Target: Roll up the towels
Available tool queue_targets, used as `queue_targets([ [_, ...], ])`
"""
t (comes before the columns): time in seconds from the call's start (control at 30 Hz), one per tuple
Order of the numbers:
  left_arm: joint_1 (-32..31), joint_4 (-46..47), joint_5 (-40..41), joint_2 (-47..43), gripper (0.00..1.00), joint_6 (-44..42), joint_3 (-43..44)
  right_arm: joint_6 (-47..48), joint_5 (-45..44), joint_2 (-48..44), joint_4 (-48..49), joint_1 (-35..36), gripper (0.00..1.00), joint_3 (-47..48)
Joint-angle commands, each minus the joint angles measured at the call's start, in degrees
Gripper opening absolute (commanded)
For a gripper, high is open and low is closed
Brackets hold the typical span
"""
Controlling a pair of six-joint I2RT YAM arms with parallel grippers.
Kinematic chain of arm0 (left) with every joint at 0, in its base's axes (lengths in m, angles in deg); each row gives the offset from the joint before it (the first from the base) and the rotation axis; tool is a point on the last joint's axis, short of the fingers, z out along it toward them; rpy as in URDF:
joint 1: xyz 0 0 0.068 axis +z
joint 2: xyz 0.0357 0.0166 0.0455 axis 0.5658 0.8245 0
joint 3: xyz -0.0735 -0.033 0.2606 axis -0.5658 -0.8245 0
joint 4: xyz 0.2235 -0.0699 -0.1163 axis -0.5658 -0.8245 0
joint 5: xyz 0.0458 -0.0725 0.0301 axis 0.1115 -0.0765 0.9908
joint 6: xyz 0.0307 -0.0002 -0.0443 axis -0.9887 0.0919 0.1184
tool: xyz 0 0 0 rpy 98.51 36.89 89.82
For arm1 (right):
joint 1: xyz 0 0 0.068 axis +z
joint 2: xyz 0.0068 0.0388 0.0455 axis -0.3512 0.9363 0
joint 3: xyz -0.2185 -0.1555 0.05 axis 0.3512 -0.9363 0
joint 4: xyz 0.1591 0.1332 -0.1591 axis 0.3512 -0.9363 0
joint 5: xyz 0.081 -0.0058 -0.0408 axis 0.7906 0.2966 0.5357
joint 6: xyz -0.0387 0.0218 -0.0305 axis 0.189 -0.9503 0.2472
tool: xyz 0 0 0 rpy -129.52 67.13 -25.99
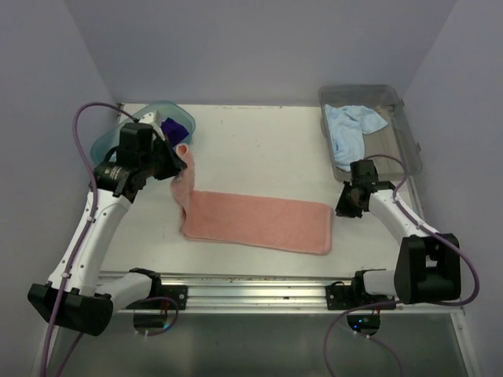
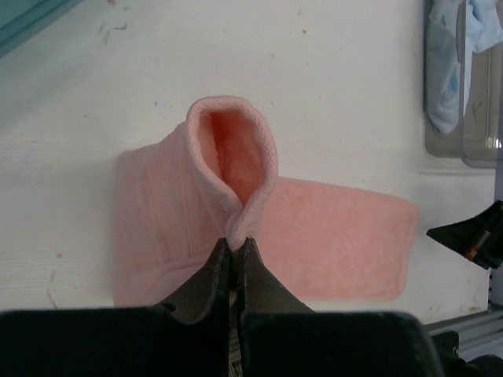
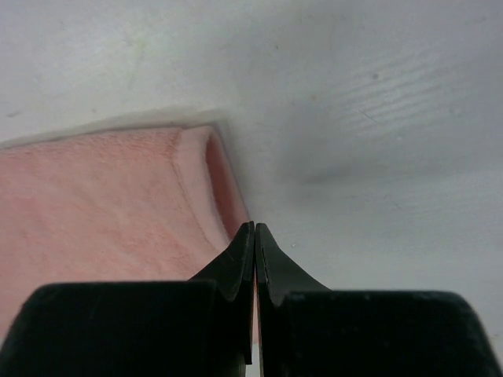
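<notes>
The salmon pink towel (image 1: 259, 221) lies spread across the middle of the table. Its left end is lifted and curled into a loop (image 2: 236, 149). My left gripper (image 2: 236, 243) is shut on the edge of that raised end (image 1: 182, 161). At the towel's right end, my right gripper (image 1: 346, 206) is low over the table. It is shut (image 3: 255, 228), with nothing visible between its tips, right beside the towel's hem (image 3: 212, 181). A dark purple towel (image 1: 177, 126) sits in the teal tub. The light blue towel (image 1: 350, 126) lies in the grey bin.
The teal tub (image 1: 110, 141) stands at the back left, just behind my left gripper. The clear grey bin (image 1: 405, 145) stands at the back right, close behind my right arm. The metal rail (image 1: 251, 284) runs along the near edge.
</notes>
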Motion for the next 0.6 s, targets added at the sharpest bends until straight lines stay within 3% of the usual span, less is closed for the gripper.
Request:
queue_targets([
  [0.0,-5.2,3.3,1.6,1.7,0.0,3.0,2.3,-1.1,0.6,1.9,0.2,0.2,0.0,-3.9],
  [0.23,-16.5,7.5,2.4,6.6,0.0,6.4,3.8,-3.3,0.6,4.0,1.8,5.4,0.0,-5.4],
  [0.57,-34.3,14.0,3.3,20.5,0.0,13.1,9.3,-5.1,-0.7,5.7,1.8,5.6,0.0,-5.6],
])
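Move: The left hand grips the towel's lifted left end high over the table. The towel's flat right end lies some 45 cm to its right, 7 cm nearer and about 25 cm below; the purple towel is roughly 23 cm ahead and 6 cm left. From the right hand, shut and empty, that right end's middle lies about 5 cm back, 3 cm left and 5 cm down, while the blue towel is some 25 cm ahead and 4 cm left. Rightward in a fast sweep of about 20 cm, sinking slightly and drawing back a little, the left hand carries the pinched towel end over the flat part towards the right end, turning some 25 degrees clockwise. The right hand, fingers kept shut, sinks about 5 cm while drawing back 4 cm, then eases left until its tips are close against the towel's right edge. ##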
